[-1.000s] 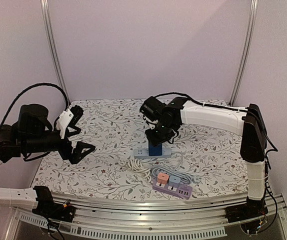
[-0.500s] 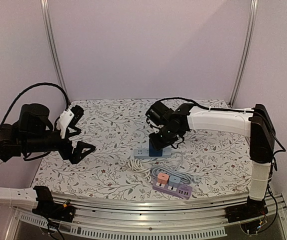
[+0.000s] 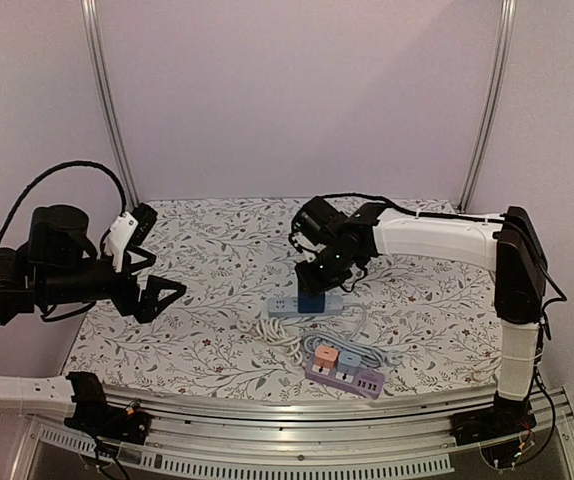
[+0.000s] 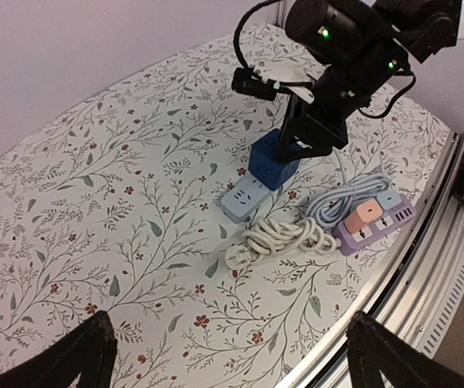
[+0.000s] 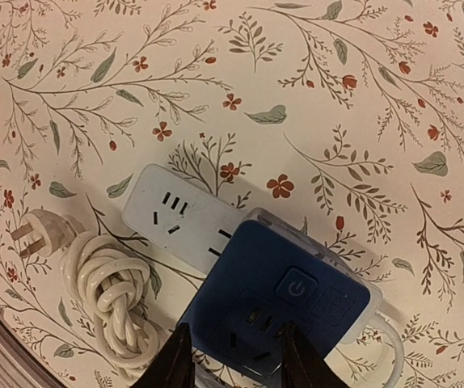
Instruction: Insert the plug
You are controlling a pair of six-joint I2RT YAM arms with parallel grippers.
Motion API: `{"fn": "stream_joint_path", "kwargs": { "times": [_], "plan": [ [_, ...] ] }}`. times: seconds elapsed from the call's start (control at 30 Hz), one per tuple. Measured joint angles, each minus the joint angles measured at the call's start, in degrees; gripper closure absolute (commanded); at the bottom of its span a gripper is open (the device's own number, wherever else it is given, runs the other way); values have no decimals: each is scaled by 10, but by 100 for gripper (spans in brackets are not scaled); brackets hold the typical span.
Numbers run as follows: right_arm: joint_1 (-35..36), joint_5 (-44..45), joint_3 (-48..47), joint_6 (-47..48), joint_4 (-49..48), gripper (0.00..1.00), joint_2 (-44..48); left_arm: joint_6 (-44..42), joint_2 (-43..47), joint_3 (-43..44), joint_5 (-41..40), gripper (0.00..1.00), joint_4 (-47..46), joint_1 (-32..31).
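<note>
The plug is a blue cube (image 3: pixel 312 300) with a power button and sockets on its faces. It sits on the right half of a white power strip (image 3: pixel 282 306) at mid-table. My right gripper (image 3: pixel 321 277) reaches down from above and is part open at the cube. In the right wrist view its fingertips (image 5: pixel 175 356) straddle the near part of the blue cube (image 5: pixel 288 291), which covers part of the white strip (image 5: pixel 175 210). My left gripper (image 3: pixel 152 265) hangs open at the far left, holding nothing. From there it sees the cube (image 4: pixel 274 158) and strip (image 4: pixel 244 196).
A knotted white cable (image 3: pixel 277 332) with its flat plug (image 5: pixel 34 234) lies just in front of the strip. A purple power strip (image 3: pixel 345 372) with pink and blue blocks and a pale blue cord (image 3: pixel 367 340) lies near the front rail (image 3: pixel 297 408).
The right gripper has stayed at the blue cube, which was already on the white strip. The left arm has drawn back slightly to the left.
</note>
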State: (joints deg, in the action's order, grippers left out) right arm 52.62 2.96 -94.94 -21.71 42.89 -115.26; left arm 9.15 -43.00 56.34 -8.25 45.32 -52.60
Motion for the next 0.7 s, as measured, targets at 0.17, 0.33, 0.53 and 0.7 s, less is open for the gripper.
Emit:
{"fn": "stream_joint_path", "kwargs": {
  "times": [0.17,0.33,0.53,0.7],
  "plan": [
    [0,-1,-12,4,20,62,-3,3,5,0,-2,1,0,0],
    [-1,6,-54,10,76,56,-9,3,3,0,-2,1,0,0],
    [-1,27,-148,18,108,42,-8,3,1,0,-2,1,0,0],
    [-1,48,-181,23,108,28,0,3,-3,0,-2,0,0,0]
  ]
}}
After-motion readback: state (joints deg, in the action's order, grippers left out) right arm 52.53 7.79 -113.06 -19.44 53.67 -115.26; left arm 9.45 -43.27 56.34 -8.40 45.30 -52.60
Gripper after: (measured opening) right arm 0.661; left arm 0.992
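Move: The blue cube plug sits directly under the right hand's fingertips, its middle about 1 cm ahead and 3 cm below. The pale power strip beneath it is centred roughly 1 cm ahead and 7 cm below. The white cord bundle is about 8 cm left and 7 cm back; the purple strip lies some 9 cm right and 15 cm back. From the left hand, the plug lies roughly 13 cm ahead, 20 cm right and 20 cm below. The blue cube plug, with the right hand's part-open fingertips still resting on its top, is left behind: after a brief hesitation the fingers come free and the hand climbs quickly, about 10 cm up with a slight drift forward. On the way up the fingers spread to about two-thirds open and their tips swing some 10 degrees forward. ##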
